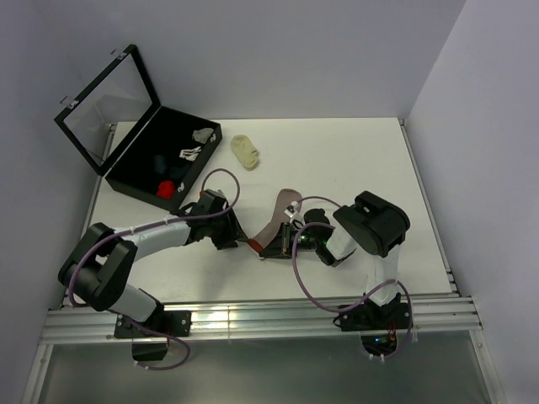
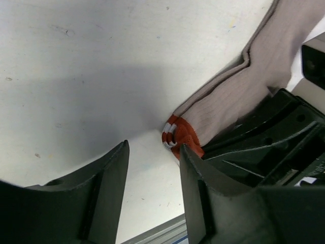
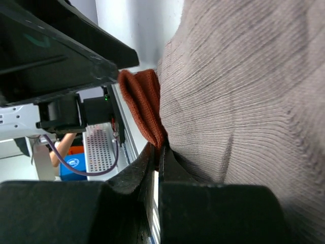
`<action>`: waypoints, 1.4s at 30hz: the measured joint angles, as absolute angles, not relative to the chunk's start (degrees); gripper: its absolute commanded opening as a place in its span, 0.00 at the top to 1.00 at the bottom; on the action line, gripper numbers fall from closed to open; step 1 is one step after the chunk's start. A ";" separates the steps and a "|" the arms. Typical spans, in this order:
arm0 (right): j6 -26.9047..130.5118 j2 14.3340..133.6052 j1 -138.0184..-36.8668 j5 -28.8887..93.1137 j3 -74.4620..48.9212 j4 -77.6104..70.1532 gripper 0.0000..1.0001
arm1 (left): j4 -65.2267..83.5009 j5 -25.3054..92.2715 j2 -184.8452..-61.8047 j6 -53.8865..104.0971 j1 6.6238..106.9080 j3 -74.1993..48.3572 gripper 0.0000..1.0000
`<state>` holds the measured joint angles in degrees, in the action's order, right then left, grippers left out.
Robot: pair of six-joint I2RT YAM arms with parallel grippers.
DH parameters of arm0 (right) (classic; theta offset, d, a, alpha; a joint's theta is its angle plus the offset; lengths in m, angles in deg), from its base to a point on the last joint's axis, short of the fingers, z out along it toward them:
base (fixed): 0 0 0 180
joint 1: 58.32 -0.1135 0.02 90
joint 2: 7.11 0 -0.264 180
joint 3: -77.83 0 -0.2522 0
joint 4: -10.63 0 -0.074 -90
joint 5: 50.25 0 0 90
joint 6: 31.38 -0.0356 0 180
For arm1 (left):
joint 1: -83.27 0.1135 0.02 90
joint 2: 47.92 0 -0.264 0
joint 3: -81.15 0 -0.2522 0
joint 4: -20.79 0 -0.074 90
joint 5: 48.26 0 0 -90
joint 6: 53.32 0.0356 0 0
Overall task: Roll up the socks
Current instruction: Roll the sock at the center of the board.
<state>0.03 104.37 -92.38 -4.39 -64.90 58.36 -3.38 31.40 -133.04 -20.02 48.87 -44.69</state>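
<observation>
A dusty-pink sock (image 1: pixel 274 223) lies mid-table, its red-and-white striped cuff (image 1: pixel 255 245) toward the near edge. My right gripper (image 3: pixel 158 152) is shut on the sock's (image 3: pixel 244 101) edge beside the red cuff (image 3: pixel 144 101); in the top view this gripper (image 1: pixel 269 250) sits low over the cuff end. My left gripper (image 2: pixel 153 147) stands open just left of the cuff (image 2: pixel 177 134), bare table between its fingers, its right finger almost at the cuff. In the top view that gripper (image 1: pixel 239 241) is left of the sock. A navy sock (image 1: pixel 160 162) and something red (image 1: pixel 168 187) lie in the black box.
An open black box (image 1: pixel 135 181) with its lid raised stands at the back left, small white-grey items (image 1: pixel 195 143) inside. A pale-yellow sock (image 1: pixel 246 151) lies just right of it. The table's metal front rail (image 1: pixel 253 316) runs along the near edge, in front of both grippers.
</observation>
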 measured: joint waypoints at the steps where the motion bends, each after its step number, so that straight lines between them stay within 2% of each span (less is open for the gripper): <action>1: -0.36 104.50 -92.38 -4.41 -64.98 58.67 1.00 | -3.27 31.09 -133.50 -20.02 48.83 -44.69 0.53; 13: -0.91 104.63 -92.16 -4.58 -64.77 58.06 0.99 | -2.55 29.30 -137.28 -19.85 48.11 -43.35 0.58; 17: 0.07 103.65 -92.16 -4.65 -63.96 54.97 0.97 | -2.51 28.44 -138.96 -19.74 48.04 -42.15 0.67; 18: 0.73 103.08 -92.18 -4.47 -63.74 53.57 0.94 | -2.55 28.25 -139.47 -19.63 48.00 -41.80 0.71; 19: 1.54 102.25 -92.18 -4.34 -63.35 51.65 0.92 | -2.68 28.12 -139.79 -19.56 47.98 -41.50 0.81; 22: 4.51 99.47 -92.20 -3.12 -62.21 45.36 0.82 | -3.40 28.03 -140.95 -19.26 47.85 -40.08 0.88; 24: 6.70 97.40 -92.27 -1.79 -61.40 40.96 0.71 | -4.04 28.07 -141.61 -18.91 47.69 -39.07 0.90; 26: 9.39 94.75 -92.84 -0.06 -60.09 35.37 0.64 | -4.89 28.12 -142.33 -18.45 47.54 -38.04 0.91; 32: 18.35 87.93 -97.21 10.96 -53.16 16.66 0.56 | -7.56 28.40 -143.90 -17.49 47.06 -35.35 0.92; 40: 26.83 81.66 -105.91 31.94 -45.84 -2.03 0.55 | -9.81 28.93 -145.26 -16.29 46.34 -33.04 0.94; 42: 28.64 80.39 -107.85 36.68 -44.88 -4.56 0.58 | -10.22 29.14 -145.32 -16.09 46.23 -32.73 0.94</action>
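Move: The striped sock's red cuff, already folded and pinched in the right fingertips, lies about 4 cm to the right of the left gripper, 1 cm back and 2 cm lower. From there the grey leg slants away, its middle roughly 6 cm ahead and 10 cm right of the left hand, its toe some 14 cm ahead and 14 cm right. From the right gripper the cuff is about 2 cm left and 1 cm ahead, level with the fingertips. Bring the half-open left gripper down a little and about 3 cm right to the red cuff and close it there, pinching the cuff's left edge. As it closes, open the right fingers to let go of the cuff, then carry the right hand about 3 cm up and 3 cm forward, swinging its fingers some 45 degrees from pointing left to pointing down over the cuff. ##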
